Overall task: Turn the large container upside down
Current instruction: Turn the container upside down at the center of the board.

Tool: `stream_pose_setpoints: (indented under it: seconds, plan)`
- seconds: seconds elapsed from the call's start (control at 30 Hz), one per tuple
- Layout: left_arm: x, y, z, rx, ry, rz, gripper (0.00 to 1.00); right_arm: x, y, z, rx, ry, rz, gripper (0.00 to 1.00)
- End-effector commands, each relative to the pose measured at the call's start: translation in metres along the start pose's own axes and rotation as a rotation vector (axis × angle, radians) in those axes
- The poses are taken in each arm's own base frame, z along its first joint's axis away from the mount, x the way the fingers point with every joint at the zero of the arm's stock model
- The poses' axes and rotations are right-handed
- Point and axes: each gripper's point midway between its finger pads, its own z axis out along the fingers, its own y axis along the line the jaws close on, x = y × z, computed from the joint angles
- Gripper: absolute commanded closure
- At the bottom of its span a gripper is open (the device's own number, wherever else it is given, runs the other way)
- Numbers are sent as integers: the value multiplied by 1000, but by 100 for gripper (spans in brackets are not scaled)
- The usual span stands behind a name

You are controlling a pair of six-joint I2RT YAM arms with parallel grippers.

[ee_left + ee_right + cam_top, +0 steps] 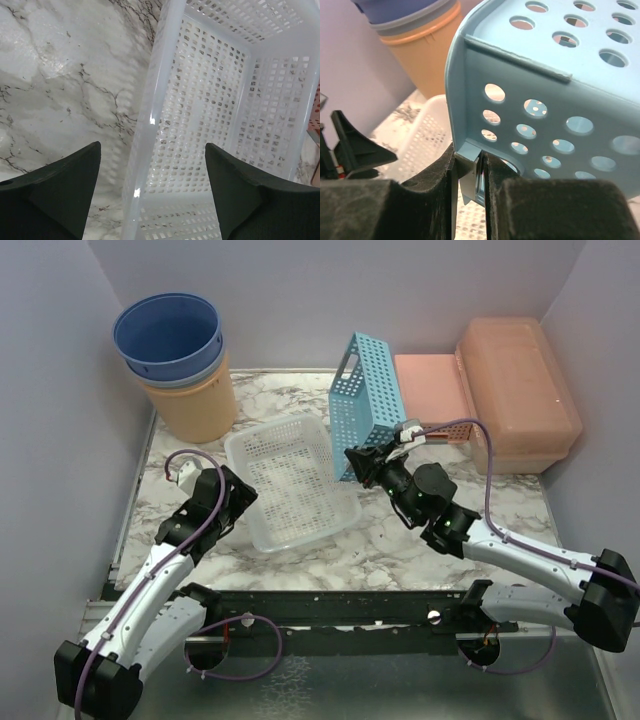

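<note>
The large container (520,390), a peach-orange lidded box, stands at the back right against the wall, with neither gripper touching it. My right gripper (358,462) (470,165) is shut on the rim corner of a blue perforated basket (368,400) (560,100), which is tipped up on its side in the middle. My left gripper (240,502) (152,150) is open, and its fingers straddle the left rim of a white perforated basket (290,480) (210,100) without touching it.
A flat pink box (435,388) lies between the blue basket and the large container. An orange bucket (195,405) (420,45) with blue buckets (168,335) nested in it stands at the back left. Grey walls close in three sides.
</note>
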Motion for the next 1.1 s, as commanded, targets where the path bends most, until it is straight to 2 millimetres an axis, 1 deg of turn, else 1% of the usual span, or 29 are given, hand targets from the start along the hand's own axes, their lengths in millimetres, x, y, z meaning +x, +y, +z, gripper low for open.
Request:
stream_pose_setpoints:
  seconds: [0.0,0.27,0.47,0.6,0.73,0.87,0.97,1.07]
  plan:
    - [-1,9,2,-40,-12,32,16,-24,-13,5,67,-28,-198,99]
    - [11,20,10,-65,20,64,25,-19,-34,9,152,-3,-370,99]
    - [21,20,18,-70,68,102,28,-4,-44,16,186,70,-481,99]
    - [28,26,23,-98,98,129,31,1,-46,17,178,83,-534,99]
    - [35,30,27,-110,125,140,33,6,-48,21,165,106,-641,99]
    - [38,33,28,-118,135,148,37,18,-51,25,146,159,-740,99]
    - [40,36,28,-120,140,146,41,25,-52,28,116,164,-803,99]
    - [43,38,28,-122,150,148,46,26,-58,35,155,164,-860,99]
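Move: Just beneath the left hand runs the left rim of the large container, whose middle is about 11 cm to the right, 3 cm ahead and 10 cm lower. From the right hand, which already holds the blue basket, the clear strip of table lies some 15 cm ahead, 3 cm right and 28 cm down. The large container's middle is roughly 14 cm left, level fore and aft, 23 cm below; the pink basket about 21 cm ahead, 18 cm right, 23 cm below. Rolling its left side down by some 40 degrees, the right hand keeps its pinch on the blue basket's end and carries it forward and down about 5 cm each, drifting slightly right, over the gap between large container and pink basket. Meanwhile the left hand sinks about 5 cm onto the large container's left rim, tipping further down and partly closing, one finger on each side. ##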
